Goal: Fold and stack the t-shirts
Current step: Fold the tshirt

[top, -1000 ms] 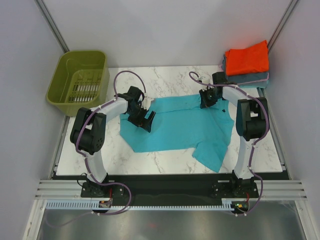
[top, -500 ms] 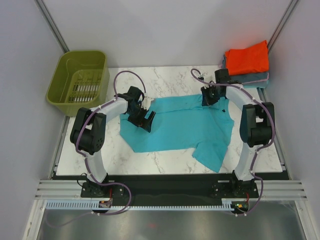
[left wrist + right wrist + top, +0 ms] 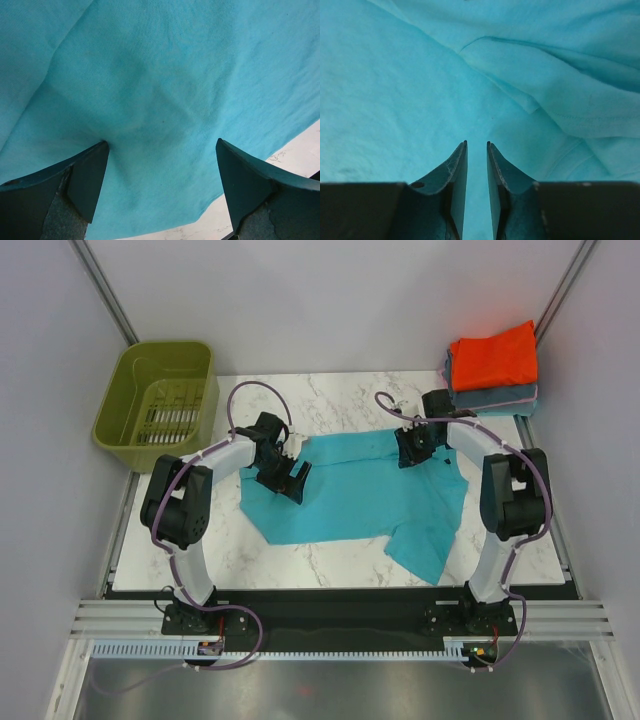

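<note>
A teal t-shirt [image 3: 360,490] lies spread flat on the marble table [image 3: 340,395], its sleeve hanging toward the near right. My left gripper [image 3: 290,480] stands wide open over the shirt's left part, with cloth below both fingers [image 3: 90,175] and the hem edge close by. In the left wrist view the gripper [image 3: 162,142] holds nothing. My right gripper [image 3: 408,450] hovers at the shirt's far right part near a fold [image 3: 530,75]. Its jaws [image 3: 476,145] are parted by a narrow gap with nothing between them. A folded orange-red shirt [image 3: 495,355] rests on a folded grey-blue one [image 3: 500,397].
An olive-green plastic basket [image 3: 160,390] stands off the table's far left corner. The stack of folded shirts sits at the far right corner. Bare marble shows along the far edge and the near left [image 3: 200,560].
The right gripper's jaws have parted from shut to a narrow gap, and it has shifted slightly nearer over the shirt. The left arm has not moved.
</note>
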`<state>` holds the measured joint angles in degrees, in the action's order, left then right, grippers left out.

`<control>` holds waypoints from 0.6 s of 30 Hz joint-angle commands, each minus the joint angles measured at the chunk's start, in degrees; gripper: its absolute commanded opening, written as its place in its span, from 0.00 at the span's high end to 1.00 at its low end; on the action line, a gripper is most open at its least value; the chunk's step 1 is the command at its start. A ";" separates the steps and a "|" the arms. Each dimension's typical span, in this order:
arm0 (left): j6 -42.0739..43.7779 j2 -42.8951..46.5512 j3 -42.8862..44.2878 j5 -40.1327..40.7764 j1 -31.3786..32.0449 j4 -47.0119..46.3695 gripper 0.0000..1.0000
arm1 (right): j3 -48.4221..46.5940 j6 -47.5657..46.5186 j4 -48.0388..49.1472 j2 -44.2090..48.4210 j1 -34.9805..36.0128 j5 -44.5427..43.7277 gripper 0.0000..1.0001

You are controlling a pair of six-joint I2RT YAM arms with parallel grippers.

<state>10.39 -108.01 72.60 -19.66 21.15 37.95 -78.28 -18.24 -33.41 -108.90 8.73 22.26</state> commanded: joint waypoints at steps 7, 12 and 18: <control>-1.25 -0.10 -0.61 -0.56 0.65 -1.83 0.04 | -9.25 -1.01 1.68 -7.20 -0.29 -3.10 0.70; -1.16 -0.10 -0.97 -0.38 0.74 -1.92 0.04 | -11.71 -0.92 1.68 -9.83 -0.21 -3.36 0.70; -1.16 -0.89 -0.18 -0.12 0.74 -1.83 0.04 | -12.07 -1.18 1.59 -10.98 -0.21 -3.54 0.70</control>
<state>10.31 -108.01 72.58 -19.59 21.39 37.56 -88.23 -18.65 -32.51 -119.24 8.67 19.22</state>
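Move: The teal shirt's folded flap edge is what the right gripper is after: about 5 cm ahead, in line sideways and some 3 cm lower. The shirt's far edge runs about 12 cm ahead at the same low level; the orange shirt on its stack sits roughly 22 cm ahead and 20 cm to the right. From the left gripper the flap edge lies about 12 cm ahead and 20 cm right, near its own height. Reach the right gripper forward about 5 cm over the teal cloth, sinking some 2 cm as it goes, most steeply at the start and easing off over the flap edge. Keep the fingers part-open and slanted as they are, with hardly any wrist turn, so the tips end right at the folded edge; whether they touch can't be told. ##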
